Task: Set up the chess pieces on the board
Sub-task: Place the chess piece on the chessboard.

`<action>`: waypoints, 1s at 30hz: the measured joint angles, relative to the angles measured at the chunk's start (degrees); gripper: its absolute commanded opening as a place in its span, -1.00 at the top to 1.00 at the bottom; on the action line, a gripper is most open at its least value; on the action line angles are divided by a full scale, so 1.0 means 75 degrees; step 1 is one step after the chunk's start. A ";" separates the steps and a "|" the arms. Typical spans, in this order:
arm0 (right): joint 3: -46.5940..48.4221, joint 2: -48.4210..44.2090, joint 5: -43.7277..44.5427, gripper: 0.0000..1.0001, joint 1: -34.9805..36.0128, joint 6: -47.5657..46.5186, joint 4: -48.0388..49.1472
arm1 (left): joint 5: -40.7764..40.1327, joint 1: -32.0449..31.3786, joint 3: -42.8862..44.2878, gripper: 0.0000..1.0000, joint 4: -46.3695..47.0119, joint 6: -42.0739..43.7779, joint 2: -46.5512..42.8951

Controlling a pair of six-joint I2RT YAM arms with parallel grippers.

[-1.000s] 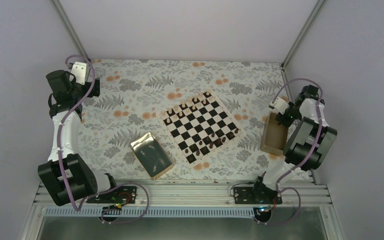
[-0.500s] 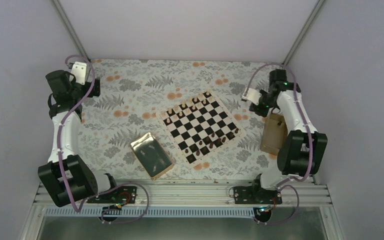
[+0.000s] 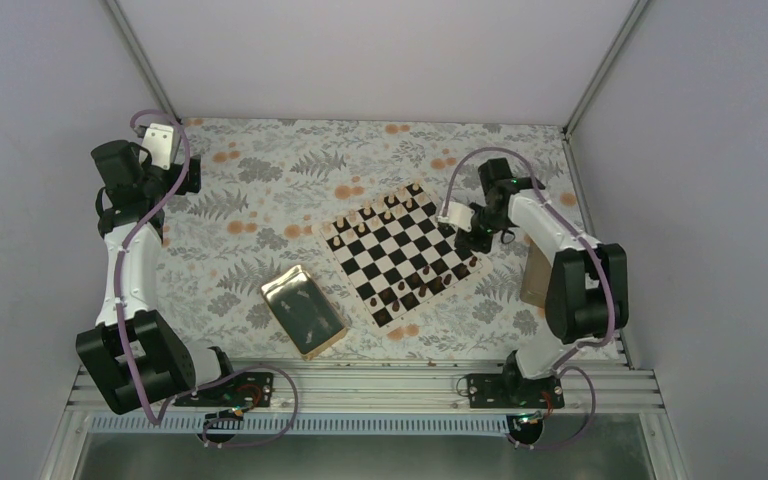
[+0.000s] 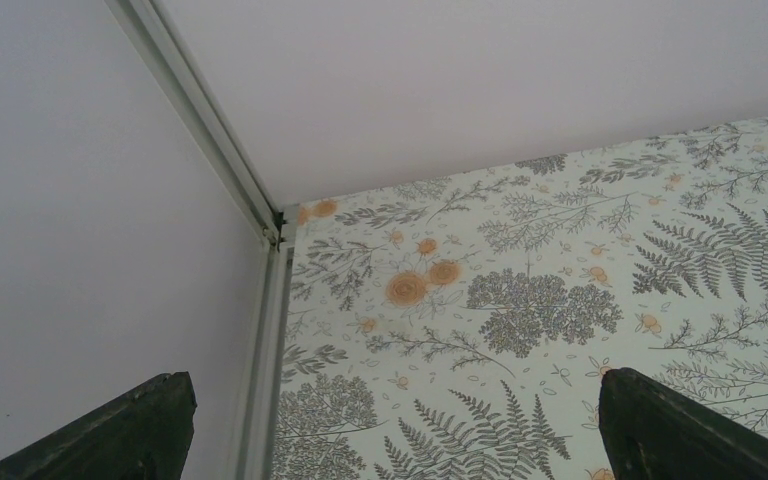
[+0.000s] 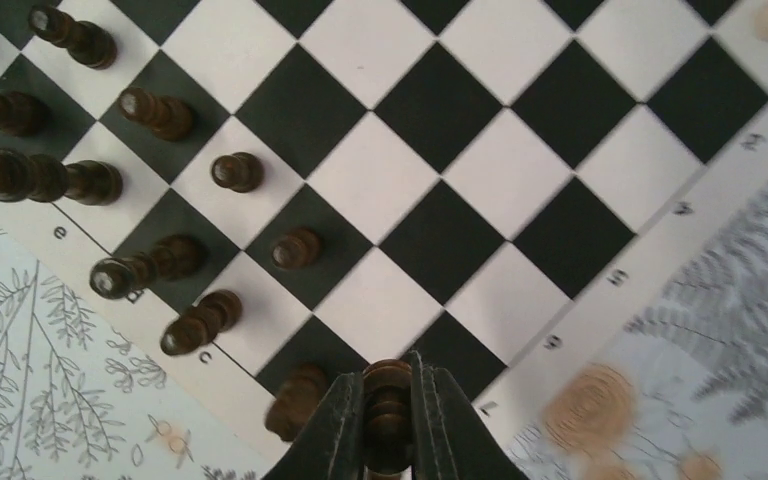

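Note:
The board (image 3: 397, 243) lies turned like a diamond at mid-table. Light chess pieces (image 3: 370, 214) line its far-left edge and dark ones (image 3: 426, 279) its near-right edge. My right gripper (image 3: 468, 235) hovers over the board's right corner. In the right wrist view that gripper (image 5: 388, 370) is shut on a dark brown piece (image 5: 388, 405), held upright above a black square by the corner of the board (image 5: 440, 105). Several dark pieces (image 5: 235, 170) stand to its left, one (image 5: 295, 400) right beside the fingers. My left gripper (image 4: 400, 430) is open, over bare cloth at the far-left corner.
A shiny gold tray (image 3: 303, 310) sits near the front edge, left of the board. A small tan open box (image 3: 537, 272) stands at the right, partly behind my right arm. Walls and metal posts (image 4: 270, 300) close in the fern-patterned table.
My right arm has swung left from above the tan box to the board's right corner, jaws staying shut. The left arm has not moved.

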 measured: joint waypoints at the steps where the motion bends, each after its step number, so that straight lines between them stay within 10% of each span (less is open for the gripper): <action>1: -0.0079 0.0050 -0.0015 0.83 0.0082 0.0041 0.0067 | 0.0000 0.0000 0.0000 -1.00 0.0000 -0.0003 0.0000; 30: -0.0551 0.1157 0.0242 0.77 0.0303 0.0326 0.1064 | -0.0003 0.0000 0.0015 -1.00 -0.0061 0.0003 0.0000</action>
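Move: The right hand holds a dark pawn upright above the near-right corner of the board. The empty light square b7 that it is meant for lies about 10 cm below, level with the hand and 1 cm to its left. Some 8 cm below the hand stand the c7 pawn, 2 cm back and 4 cm left, the b8 knight, 3 cm back and 1 cm right, and the a8 rook, 1 cm back and 4 cm right. From the left hand that square is about 71 cm right, 8 cm back and 27 cm down. The right hand lowers the still-pinched dark pawn about 6 cm towards the empty light square beside the c7 pawn, quickly for the first 5 cm and then more slowly, after a small early shift of about 1 cm left and back. It then creeps forward again by that centimetre while the fingertips swing some 5 degrees back towards the base, and the fingers keep their hold, with the pawn brought in close in front of the b8 knight. ##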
